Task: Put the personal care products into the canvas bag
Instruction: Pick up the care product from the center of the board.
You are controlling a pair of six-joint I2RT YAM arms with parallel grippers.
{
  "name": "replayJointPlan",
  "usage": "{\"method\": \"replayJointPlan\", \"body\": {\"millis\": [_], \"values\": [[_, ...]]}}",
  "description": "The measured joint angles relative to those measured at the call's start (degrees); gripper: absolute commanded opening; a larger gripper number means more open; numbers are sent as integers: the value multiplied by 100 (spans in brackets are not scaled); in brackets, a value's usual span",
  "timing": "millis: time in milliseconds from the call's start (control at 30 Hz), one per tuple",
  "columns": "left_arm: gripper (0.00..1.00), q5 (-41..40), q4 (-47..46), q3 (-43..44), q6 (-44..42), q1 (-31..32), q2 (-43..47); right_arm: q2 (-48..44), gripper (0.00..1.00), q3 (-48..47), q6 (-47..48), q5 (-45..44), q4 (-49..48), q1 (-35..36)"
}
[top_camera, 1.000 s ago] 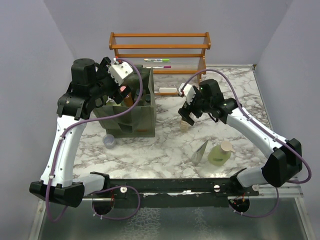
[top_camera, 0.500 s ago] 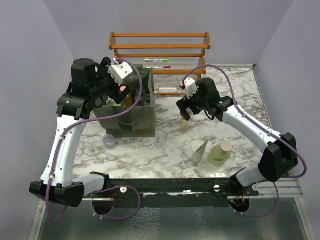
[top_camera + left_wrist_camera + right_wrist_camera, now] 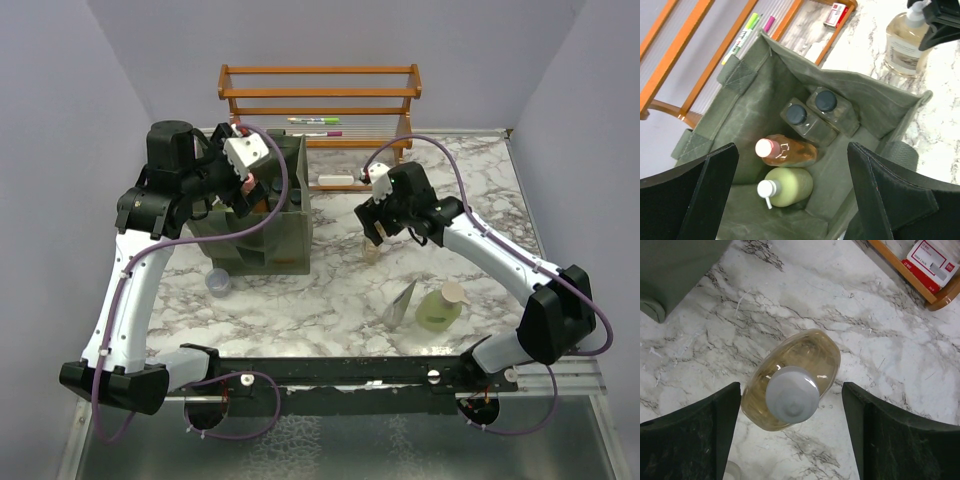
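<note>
The olive canvas bag [image 3: 282, 232] stands open at the left of the table. In the left wrist view its rim [image 3: 855, 82] frames two clear bottles with black caps [image 3: 796, 115] [image 3: 825, 100], an orange bottle with a pink cap [image 3: 790, 152] and a pale green bottle [image 3: 790, 186]. My left gripper [image 3: 792, 147] [image 3: 248, 180] hangs open above the bag with nothing in it. An amber pump bottle [image 3: 790, 377] [image 3: 372, 250] stands upright on the marble. My right gripper [image 3: 790, 387] [image 3: 375, 225] is open, one finger on either side of its top, with gaps both sides. A green pump bottle [image 3: 438, 310] and a grey pouch [image 3: 402, 303] sit near the front.
A wooden slatted rack [image 3: 320, 95] stands at the back with marker pens [image 3: 315, 126] on it. A small white and red box [image 3: 333, 181] [image 3: 932, 262] lies by the rack's foot. A lavender cup [image 3: 218, 282] sits in front of the bag.
My right gripper has shifted slightly back and settled over the amber bottle's top. The left wrist has turned a little to the right over the bag.
</note>
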State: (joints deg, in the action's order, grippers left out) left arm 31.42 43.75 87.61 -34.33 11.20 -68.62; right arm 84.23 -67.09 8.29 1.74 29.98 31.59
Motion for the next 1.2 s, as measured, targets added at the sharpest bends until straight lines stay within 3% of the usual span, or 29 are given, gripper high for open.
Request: {"method": "replayJointPlan", "body": {"millis": [700, 1033, 1200], "values": [[93, 1051, 881, 0, -605, 17, 11, 332, 74, -2, -31, -339, 243, 0], [92, 1432, 855, -214, -450, 170, 22, 505, 50, -35, -151, -205, 210, 0], [89, 1416, 306, -422, 260, 284, -13, 505, 33, -35, -170, -201, 210, 0]]}}
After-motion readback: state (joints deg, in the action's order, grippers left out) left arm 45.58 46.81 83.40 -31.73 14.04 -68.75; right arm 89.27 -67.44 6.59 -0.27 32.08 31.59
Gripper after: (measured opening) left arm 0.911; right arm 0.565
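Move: The pale amber pump bottle, the care product at the board's centre, stands almost straight under the right hand, about 1 cm to its right, its middle roughly 7 cm below the fingers' pinch point. From that hand the grey tube is some 15 cm back and 6 cm right, the green bottle 15 cm back and 15 cm right, and the bag 28 cm left and 3 cm ahead. From the left hand the bottle lies about 25 cm right, 1 cm ahead and 28 cm lower. The amber bottle is taken between the right fingers: the hand edges about 1.5 cm right, then sinks roughly 3.5 cm over it while easing partly back left, and the half-open fingers close from both sides to pinch its upper body. Meanwhile the left hand, open above the bag, draws back and right about 5 cm each and sinks 3 cm, swinging clockwise. ##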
